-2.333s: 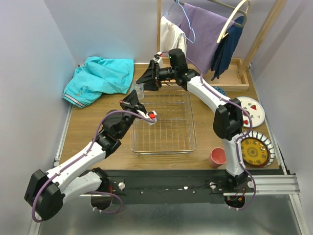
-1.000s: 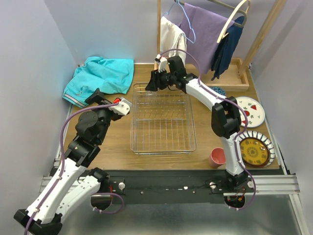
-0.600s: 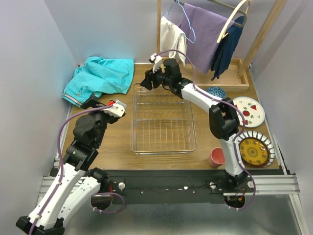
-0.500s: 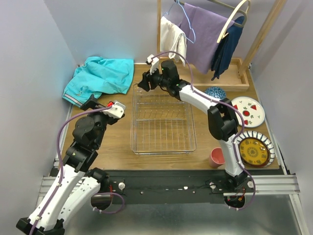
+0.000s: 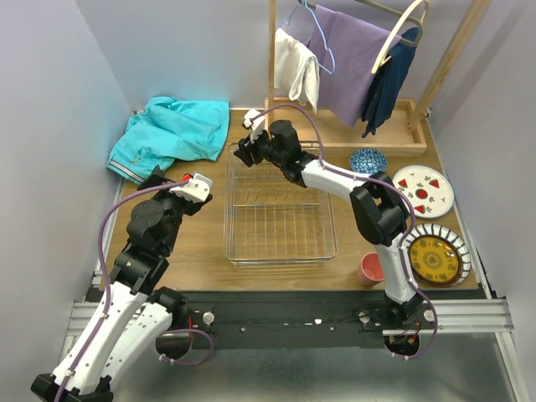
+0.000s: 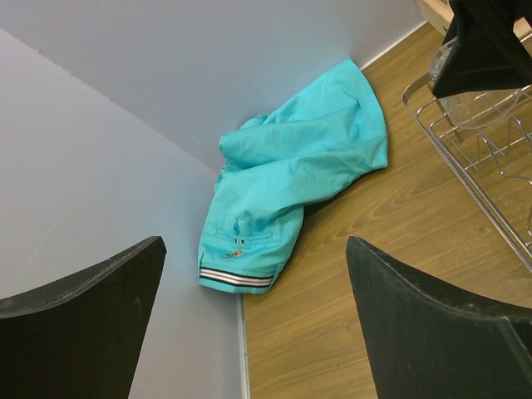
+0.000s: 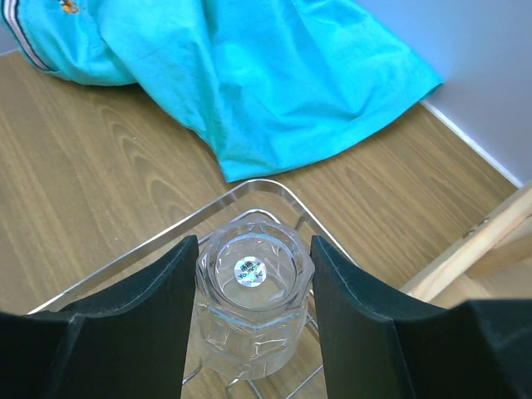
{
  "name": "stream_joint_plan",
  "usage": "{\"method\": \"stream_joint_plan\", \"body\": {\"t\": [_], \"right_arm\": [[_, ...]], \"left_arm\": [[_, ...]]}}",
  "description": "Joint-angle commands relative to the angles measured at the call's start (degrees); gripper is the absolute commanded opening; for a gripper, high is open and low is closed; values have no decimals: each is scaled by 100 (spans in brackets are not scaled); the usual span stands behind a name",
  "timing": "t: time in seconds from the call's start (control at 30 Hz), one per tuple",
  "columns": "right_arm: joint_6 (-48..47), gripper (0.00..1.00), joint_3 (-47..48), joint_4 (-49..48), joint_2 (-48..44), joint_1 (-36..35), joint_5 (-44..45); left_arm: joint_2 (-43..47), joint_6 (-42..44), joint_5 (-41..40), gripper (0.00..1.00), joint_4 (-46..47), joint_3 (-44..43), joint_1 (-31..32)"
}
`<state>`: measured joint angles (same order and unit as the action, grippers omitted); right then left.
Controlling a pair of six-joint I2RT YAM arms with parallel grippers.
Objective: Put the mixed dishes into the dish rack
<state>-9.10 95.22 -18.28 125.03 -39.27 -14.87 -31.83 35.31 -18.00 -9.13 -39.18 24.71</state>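
Note:
The silver wire dish rack point(image 5: 279, 209) lies mid-table. Over its far-left corner my right gripper point(image 5: 245, 151) is shut on the small clear glass point(image 7: 252, 299), which is upside down with a sticker on its base. Both fingers press its sides just inside the rack rim point(image 7: 141, 247). My left gripper point(image 5: 194, 186) hangs open and holds nothing, left of the rack. A pink cup point(image 5: 372, 268), a blue-patterned bowl point(image 5: 368, 159), a white plate with red motifs point(image 5: 425, 191) and a striped-rim yellow plate point(image 5: 435, 258) sit on the right.
A teal garment point(image 5: 172, 134) lies crumpled at the far left, close to the rack's corner. A wooden clothes rack point(image 5: 368, 84) with hanging clothes stands at the back right. The side wall runs near the left arm.
The right gripper lowered the glass over the rack's far-left corner. The left arm drew back from the rack towards the left wall.

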Motion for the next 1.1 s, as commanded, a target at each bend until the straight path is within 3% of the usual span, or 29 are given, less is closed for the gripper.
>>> {"method": "stream_joint_plan", "body": {"t": [0.0, 0.47, 0.57, 0.67, 0.7, 0.93, 0.97, 1.07], "right_arm": [[-100, 28, -74, -369, 126, -11, 397], [-267, 29, -232, -299, 346, -151, 485], [-259, 34, -188, -246, 443, -152, 591], [-197, 47, -171, -176, 461, -152, 740], [-171, 56, -162, -132, 443, -143, 792], [-57, 80, -434, 105, -145, -160, 855], [-56, 98, -443, 175, -215, -160, 855], [48, 100, -276, 684, -409, -160, 933]], "left_arm": [[11, -182, -55, 99, 174, 33, -36], [28, -244, -55, 99, 192, 174, -36], [37, -270, -46, 99, 209, 209, -36], [46, -270, -46, 99, 201, 235, -36], [54, -270, -46, 99, 209, 244, -36], [63, -261, 103, 99, 455, 393, -36], [55, -261, 147, 99, 508, 411, -36], [2, -270, 235, 99, 701, 446, -36]]}}
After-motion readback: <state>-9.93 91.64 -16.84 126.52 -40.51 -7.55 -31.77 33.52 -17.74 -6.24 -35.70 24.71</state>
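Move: The right hand already holds the clear glass over the dish rack's far left corner; its resting place lies almost straight below, about 6 cm down. The rack's middle is some 11 cm back and 11 cm right of that hand, the teal cloth's middle about 20 cm left and 9 cm ahead, and the wooden stand's left end roughly 10 cm ahead and 7 cm right. From the left hand, that corner place is about 18 cm ahead, 16 cm right and 19 cm below. Almost straight down, after a very slight shift forward and right, the right hand lowers the held glass about 5 cm into the dish rack's far left corner, hardly turning. Once down, its fingers open wide, letting go of the glass, and the hand begins to ease about a centimetre to the right. ##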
